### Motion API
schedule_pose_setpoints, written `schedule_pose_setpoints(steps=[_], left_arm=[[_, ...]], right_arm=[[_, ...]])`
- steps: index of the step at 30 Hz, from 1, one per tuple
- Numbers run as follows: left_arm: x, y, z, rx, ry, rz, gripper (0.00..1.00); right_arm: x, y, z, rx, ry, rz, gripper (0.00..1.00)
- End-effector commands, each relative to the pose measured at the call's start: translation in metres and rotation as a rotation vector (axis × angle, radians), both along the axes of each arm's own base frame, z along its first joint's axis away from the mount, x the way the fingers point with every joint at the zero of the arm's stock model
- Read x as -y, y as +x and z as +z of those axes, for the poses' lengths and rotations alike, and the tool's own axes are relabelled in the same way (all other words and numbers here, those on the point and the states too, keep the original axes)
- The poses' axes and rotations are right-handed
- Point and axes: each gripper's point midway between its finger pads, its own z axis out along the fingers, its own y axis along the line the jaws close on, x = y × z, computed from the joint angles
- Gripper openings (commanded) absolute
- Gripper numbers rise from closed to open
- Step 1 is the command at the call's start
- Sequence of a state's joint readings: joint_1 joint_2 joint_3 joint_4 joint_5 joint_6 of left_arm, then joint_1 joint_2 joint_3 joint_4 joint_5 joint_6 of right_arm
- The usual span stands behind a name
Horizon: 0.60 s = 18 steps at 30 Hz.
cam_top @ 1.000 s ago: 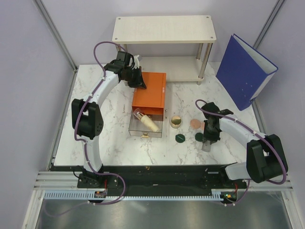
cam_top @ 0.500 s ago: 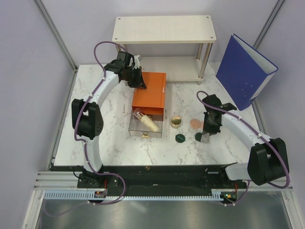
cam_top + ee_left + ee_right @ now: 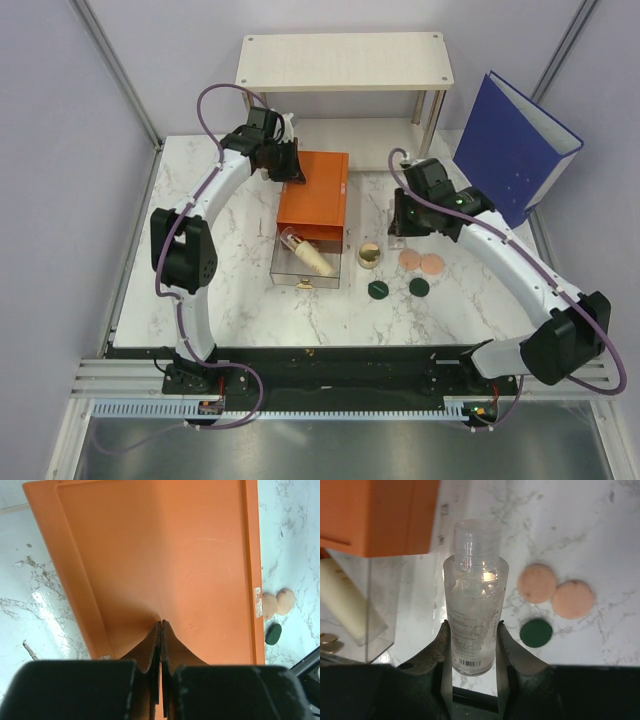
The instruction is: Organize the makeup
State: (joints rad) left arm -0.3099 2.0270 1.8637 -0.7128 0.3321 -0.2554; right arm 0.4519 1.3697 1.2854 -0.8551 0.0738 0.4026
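Note:
My right gripper (image 3: pixel 472 630) is shut on a clear plastic bottle (image 3: pixel 475 600), held above the marble near the orange box (image 3: pixel 314 198). Seen from above, this gripper (image 3: pixel 400 232) hangs right of the box. Two peach discs (image 3: pixel 410 258) (image 3: pixel 432 264), two dark green discs (image 3: pixel 378 290) (image 3: pixel 419 286) and a round gold compact (image 3: pixel 369 255) lie on the table below it. A cream tube (image 3: pixel 308 255) lies in the clear pulled-out drawer (image 3: pixel 290 275). My left gripper (image 3: pixel 161 625) is shut, with its tips on top of the orange box (image 3: pixel 160 555).
A pale two-level shelf (image 3: pixel 345 65) stands at the back. A big blue binder (image 3: pixel 513 148) leans at the back right. Grey walls close in both sides of the marble table (image 3: pixel 230 290).
My right arm has lifted the bottle from the near right of the table and carried it back and left toward the orange box, uncovering the second peach disc. The left arm has stayed put.

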Motion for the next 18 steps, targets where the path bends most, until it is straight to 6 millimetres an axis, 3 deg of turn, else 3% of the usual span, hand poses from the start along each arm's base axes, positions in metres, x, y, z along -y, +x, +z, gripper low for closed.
schedule_pose_setpoints(steps=[1,6,18], left_arm=[[-0.048,-0.023,-0.067,-0.145,0.257,0.041,0.02],[-0.052,-0.027,-0.069,-0.153,0.270,0.048,0.02],[-0.049,-0.030,-0.072,-0.163,0.264,0.038,0.02]], right_arm=[[-0.068,0.009,0.037,0.128,0.075,0.204,0.00],[-0.130,0.005,0.045,0.154,0.140,0.363,0.00],[-0.190,0.007,0.042,0.157,0.190,0.501,0.00]])
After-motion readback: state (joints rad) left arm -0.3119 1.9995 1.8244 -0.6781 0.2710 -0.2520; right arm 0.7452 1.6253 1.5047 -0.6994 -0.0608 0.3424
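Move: The right hand already holds the clear bottle high above the table. The open clear drawer lies about 21 cm to its left, 2 cm back and 15 cm below, with the cream tube in it. The gold-lidded pot is some 6 cm left of the hand, level with it, and the orange box's middle 19 cm left and 11 cm ahead. From the left hand, at the box top, the drawer is roughly 15 cm back and 1 cm right, 12 cm lower. Leftward, fast at first and then easing off, the right hand carries the clear bottle about 16 cm past the gold-lidded pot towards the open drawer, staying high and rising only a centimetre or so. On the way it swings counter-clockwise by nearly 25 degrees, the fingers keeping their hold on the bottle. ##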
